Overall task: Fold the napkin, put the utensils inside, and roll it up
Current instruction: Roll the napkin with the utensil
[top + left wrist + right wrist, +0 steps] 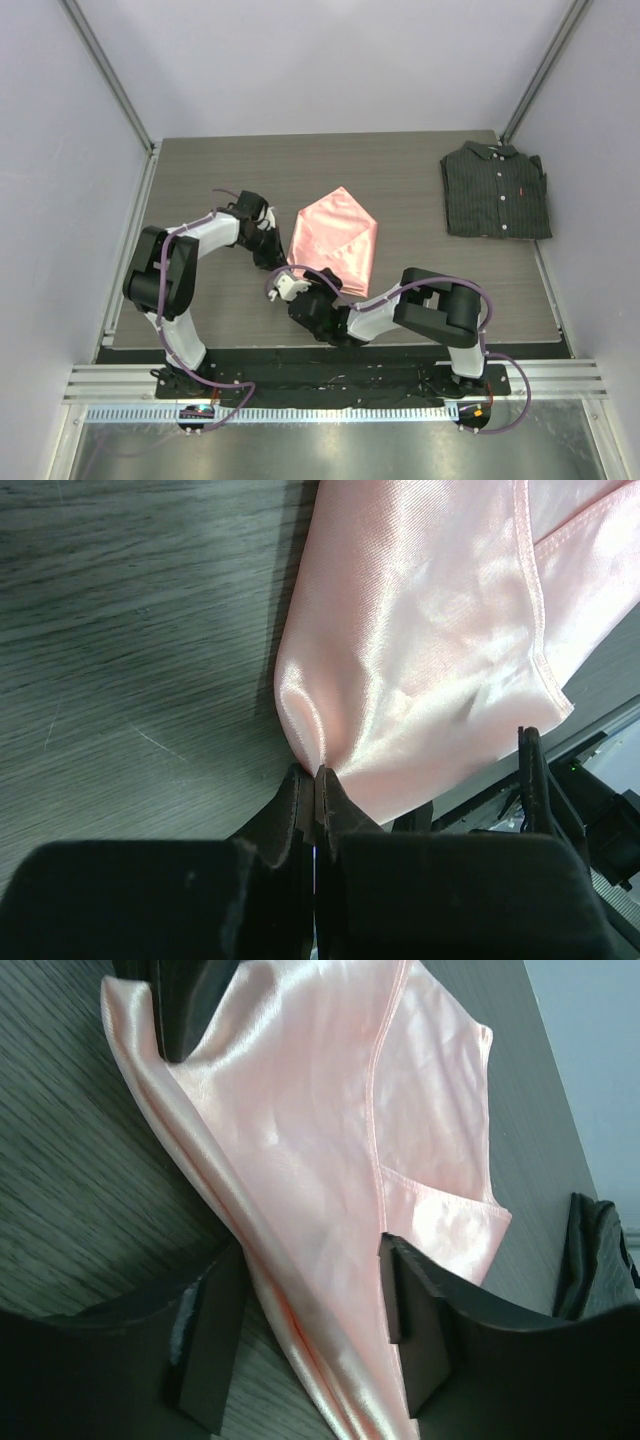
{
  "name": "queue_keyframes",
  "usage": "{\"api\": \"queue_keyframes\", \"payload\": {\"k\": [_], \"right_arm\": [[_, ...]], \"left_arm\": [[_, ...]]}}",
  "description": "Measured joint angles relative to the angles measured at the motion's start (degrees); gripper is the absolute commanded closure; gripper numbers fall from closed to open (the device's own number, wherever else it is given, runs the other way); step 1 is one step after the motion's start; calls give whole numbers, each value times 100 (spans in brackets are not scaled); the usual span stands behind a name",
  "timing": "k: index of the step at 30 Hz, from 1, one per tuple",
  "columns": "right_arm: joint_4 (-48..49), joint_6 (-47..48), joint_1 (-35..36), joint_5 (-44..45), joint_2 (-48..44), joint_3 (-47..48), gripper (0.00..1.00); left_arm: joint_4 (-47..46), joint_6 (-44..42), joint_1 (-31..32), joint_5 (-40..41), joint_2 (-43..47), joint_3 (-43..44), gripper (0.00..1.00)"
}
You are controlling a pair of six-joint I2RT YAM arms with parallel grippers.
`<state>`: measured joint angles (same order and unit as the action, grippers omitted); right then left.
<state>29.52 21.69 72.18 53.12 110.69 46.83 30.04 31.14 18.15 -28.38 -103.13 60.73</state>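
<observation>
The salmon-pink napkin point(335, 240) lies partly folded on the table, one flap laid over the rest. My left gripper point(272, 250) is at its left corner; in the left wrist view the jaws are shut on a pinch of napkin point(420, 630) at the left gripper point(316, 775) tips. My right gripper point(300, 285) is at the napkin's near edge. In the right wrist view the right gripper point(305, 1315) stands open, its fingers point(208, 1335) straddling the raised fold of napkin point(300, 1140) without closing on it. The utensils are out of view.
A dark pinstriped folded shirt point(495, 190) lies at the back right of the table, and its edge shows as a dark shape point(590, 1250) in the right wrist view. Grey wood-grain table point(220, 180) surrounds the napkin. Enclosure walls stand on three sides.
</observation>
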Motion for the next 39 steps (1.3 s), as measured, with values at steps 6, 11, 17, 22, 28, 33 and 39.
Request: {"api": "queue_keyframes", "payload": {"k": [6, 11, 17, 22, 28, 33, 39], "right_arm": [[-114, 31, 0, 79, 59, -24, 65], [-310, 26, -2, -94, 81, -22, 86], [-916, -72, -15, -308, 44, 214, 99], [-1628, -345, -105, -804, -122, 466, 99], [-2490, -752, -251, -1753, -387, 763, 99], [-3084, -1060, -579, -2800, -527, 1049, 99], [-3672, -1427, -1237, -4395, -627, 1349, 99]], "left_arm": [[0, -9, -42, -35, 0, -2, 100], [0, -26, -61, -39, 0, -2, 76], [-31, 13, -181, -20, 92, -74, 23], [-302, 442, -437, 160, 697, -553, 2], [-682, 997, -533, 968, 1906, -1327, 1], [-1215, 1307, -533, 1709, 2763, -2048, 3], [-1985, 1368, -516, 2332, 3834, -3075, 5]]}}
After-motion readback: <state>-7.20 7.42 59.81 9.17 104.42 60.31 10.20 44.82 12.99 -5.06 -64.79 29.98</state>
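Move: Between the right hand's open fingers runs the napkin's folded near edge, practically level with the hand point fore-and-aft and sideways, and about 2 cm below it. Its left corner, already pinched by the left hand, is roughly 7 cm to the right hand's left and 3 cm ahead; its near right corner lies some 9 cm right and 3 cm back. From the left hand, the spot to be gripped is about 7 cm right and 3 cm back. Sinking barely 2 cm, the right hand shuts its fingers on the napkin's folded near edge; the left hand opens wide, lets go of the corner and withdraws about 9 cm left and a little up, swinging counter-clockwise as its fingers tilt up. Keeping its pinch, the right hand draws the edge roughly 2 cm back and left while its fingers tip down some 40 degrees. ##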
